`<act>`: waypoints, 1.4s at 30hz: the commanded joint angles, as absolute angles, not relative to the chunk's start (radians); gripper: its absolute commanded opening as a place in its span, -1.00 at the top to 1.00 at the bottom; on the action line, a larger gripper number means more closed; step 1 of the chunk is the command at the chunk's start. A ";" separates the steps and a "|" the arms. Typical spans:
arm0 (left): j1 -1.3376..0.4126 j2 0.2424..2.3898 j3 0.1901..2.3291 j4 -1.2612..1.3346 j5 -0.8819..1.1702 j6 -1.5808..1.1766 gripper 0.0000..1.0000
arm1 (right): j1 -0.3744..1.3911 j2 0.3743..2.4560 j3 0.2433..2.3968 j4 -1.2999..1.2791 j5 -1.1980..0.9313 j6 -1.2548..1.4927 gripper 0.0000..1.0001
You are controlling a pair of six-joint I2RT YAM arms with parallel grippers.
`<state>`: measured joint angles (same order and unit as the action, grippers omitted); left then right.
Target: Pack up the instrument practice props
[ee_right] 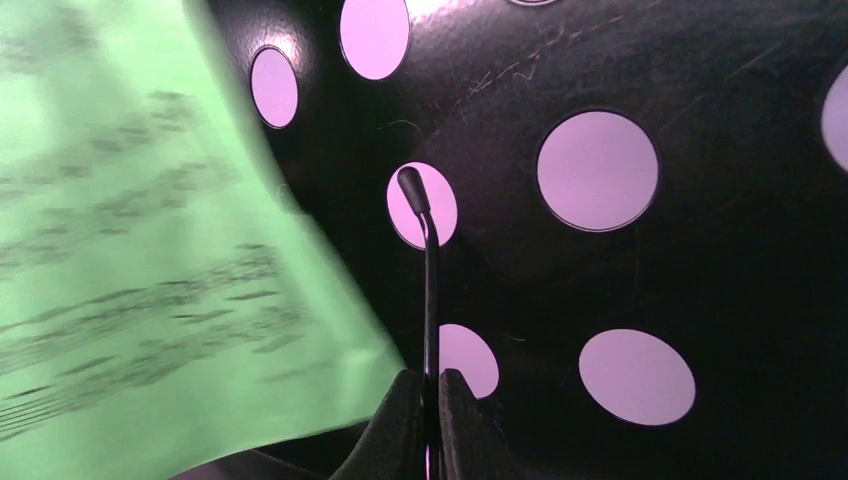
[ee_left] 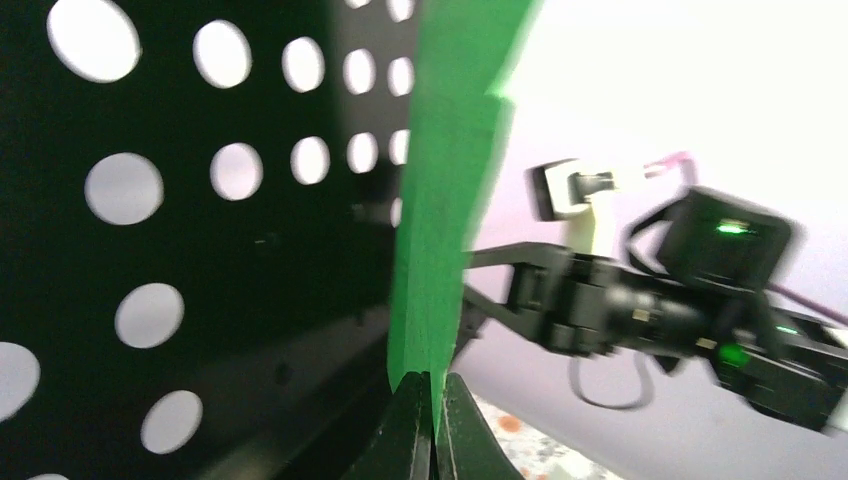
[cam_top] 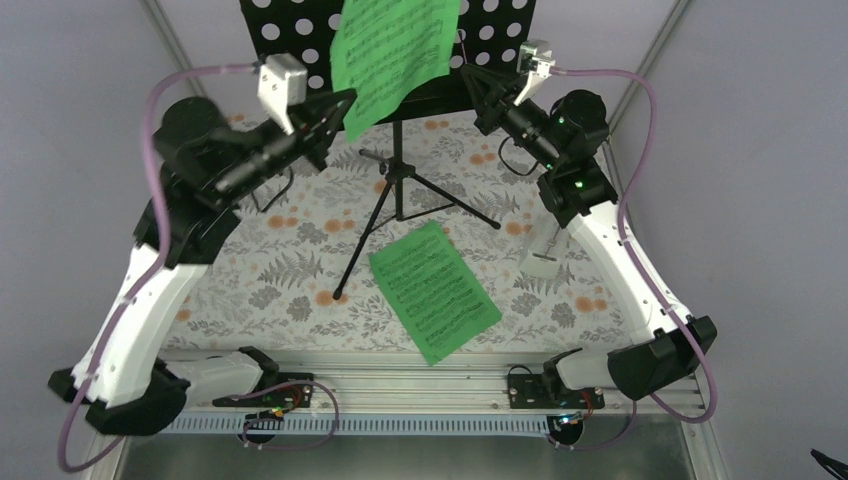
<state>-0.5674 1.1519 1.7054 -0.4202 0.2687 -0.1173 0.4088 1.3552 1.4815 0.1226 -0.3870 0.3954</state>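
Note:
The black tripod music stand [cam_top: 399, 190] stands mid-table, its round-holed desk [cam_top: 500, 30] at the back. One bright green sheet-music page [cam_top: 395, 55] hangs tilted against the desk. My left gripper [cam_top: 347, 100] is shut on that page's lower left edge; the left wrist view shows the page [ee_left: 450, 200] edge-on, pinched between the jaws of the gripper [ee_left: 435, 390]. My right gripper [cam_top: 472, 82] is at the desk's lower right, shut [ee_right: 430, 385] on the stand's thin black wire page holder [ee_right: 430, 260]. A second green page [cam_top: 433, 290] lies flat on the table. The small white metronome [cam_top: 543, 262] sits at the right.
A floral tablecloth [cam_top: 280, 270] covers the table. The tripod's legs spread across the middle, one foot ending near the flat page. Grey walls close in on both sides. The right arm [ee_left: 640, 310] shows in the left wrist view, close beyond the hanging page.

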 commanded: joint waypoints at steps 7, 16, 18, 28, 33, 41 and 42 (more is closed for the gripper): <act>-0.566 1.002 1.566 -0.565 0.755 -0.118 0.95 | 0.394 1.344 1.488 0.097 -0.370 0.409 0.40; -0.569 0.916 1.312 -0.580 0.855 -0.102 0.95 | 0.393 1.262 1.435 0.077 -0.407 0.382 -0.72; -0.574 0.922 1.269 -0.571 0.858 -0.112 0.95 | 0.394 1.225 1.414 0.058 -0.395 0.369 -0.84; -0.691 1.001 1.141 -0.479 0.764 -0.132 0.95 | 0.393 1.029 1.273 -0.027 -0.212 0.267 -0.99; -0.743 1.073 1.055 -0.376 0.751 -0.178 0.95 | 0.394 0.971 1.223 -0.021 -0.179 0.267 -0.99; -0.744 1.285 0.861 -0.142 0.705 -0.362 0.95 | 0.393 0.932 1.161 -0.084 -0.014 0.278 -0.99; -0.744 1.313 0.856 -0.142 0.694 -0.353 0.95 | 0.394 0.930 1.156 -0.094 -0.001 0.274 -0.99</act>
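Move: The left hand has a green music page pinched in its fingers, to be taken to the page lying on the table, about 57 cm below it, 12 cm to its right and 2 cm back. The tripod base is around 17 cm ahead of the left hand and 2 cm right; the white metronome is some 8 cm ahead and 39 cm right. The right hand still pinches a wire page holder; the stand's desk has its middle about 7 cm ahead of it and 11 cm left. The right fingers open wide and let go of the wire page holder, then the hand backs off about 7 cm and 8 cm to the right. The left hand, keeping its pinch on the music page, first pulls back some 10 cm from the desk, then sinks about 35 cm towards the page on the table, working 10 cm rightward as it turns clockwise and tips its fingers down. ##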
